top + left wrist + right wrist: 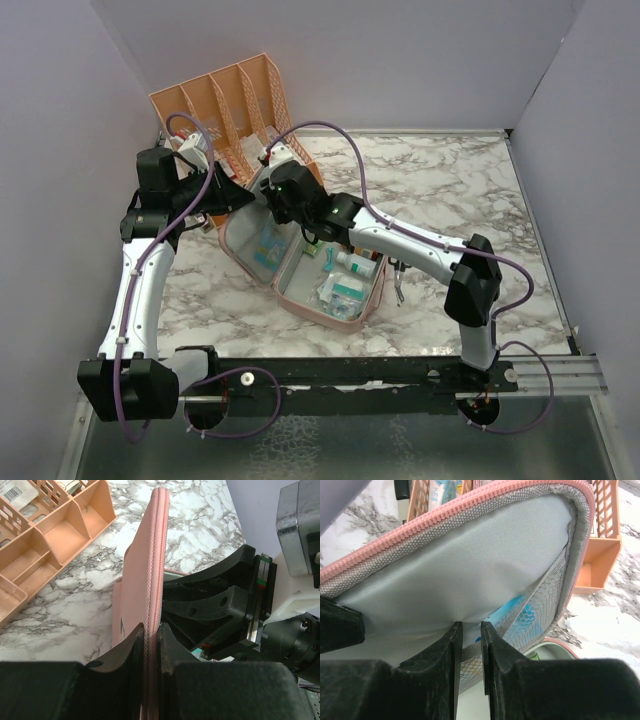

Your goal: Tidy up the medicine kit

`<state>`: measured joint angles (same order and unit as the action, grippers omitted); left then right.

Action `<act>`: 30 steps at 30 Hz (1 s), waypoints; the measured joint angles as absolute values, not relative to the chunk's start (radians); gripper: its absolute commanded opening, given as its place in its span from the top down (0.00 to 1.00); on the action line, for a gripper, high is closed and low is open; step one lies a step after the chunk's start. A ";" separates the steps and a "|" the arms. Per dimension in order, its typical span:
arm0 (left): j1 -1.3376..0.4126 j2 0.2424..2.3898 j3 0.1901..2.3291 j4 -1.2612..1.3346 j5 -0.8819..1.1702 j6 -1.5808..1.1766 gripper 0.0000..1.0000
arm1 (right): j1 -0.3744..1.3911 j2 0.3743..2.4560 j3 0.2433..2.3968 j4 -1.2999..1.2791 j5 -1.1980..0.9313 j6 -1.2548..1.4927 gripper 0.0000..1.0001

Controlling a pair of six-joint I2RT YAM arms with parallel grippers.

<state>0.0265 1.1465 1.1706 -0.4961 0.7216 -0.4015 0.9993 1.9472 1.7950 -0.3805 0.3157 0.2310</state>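
The pink medicine kit (368,302) lies open on the marble table, with its lid (150,555) standing upright. My left gripper (151,630) is shut on the lid's zip edge and holds it up. My right gripper (471,626) is inside the lid, its tips against the grey lining (460,565). Its jaws stand a narrow gap apart, and the rim of the mesh pocket (540,605) shows in that gap. A blue packet (520,611) sits behind the mesh. In the top view both grippers (240,195) (272,195) meet at the lid's top edge. The base holds a white bottle (357,265) and teal packs (340,292).
A peach slotted desk organizer (225,100) stands right behind the kit at the back left, close to the lid (602,555). Purple walls close in the left, back and right sides. Bare marble table (450,180) stretches to the right of the kit.
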 measured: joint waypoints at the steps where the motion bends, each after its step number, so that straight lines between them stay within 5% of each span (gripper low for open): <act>1: 0.026 1.147 1.171 -0.496 0.722 -0.402 1.00 | 1.000 1.951 1.801 -0.387 0.325 0.231 0.78; 12: 0.024 1.147 1.171 -0.496 0.722 -0.402 1.00 | 1.002 1.998 1.902 -0.508 0.395 0.239 0.79; 19: 0.024 1.147 1.171 -0.495 0.723 -0.402 1.00 | 1.000 1.970 1.904 -0.514 0.365 0.244 0.57; 30: 0.024 1.147 1.171 -0.495 0.723 -0.402 1.00 | 0.994 1.789 1.802 -0.419 0.373 0.334 0.50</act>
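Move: The blue packets in the lid's mesh pocket lie just by the right fingertips, their middle about 2 cm back, 3 cm right and 6 cm below. From the right hand, the green packet in the kit is some 5 cm back, 8 cm right and 16 cm lower; the orange rack's front trays are about 10 cm ahead, 2 cm right and 18 cm down. From the left hand, the blue packets are level ahead, about 6 cm right and 12 cm below. Ease the nearly shut right fingers about 1 cm forward and right at the mesh pocket's edge, then open them to roughly half and lift straight off the blue packets, some 8 cm up, drifting a little right and back as you rise. Keep the left gripper still, pinching the raised lid's rim. ##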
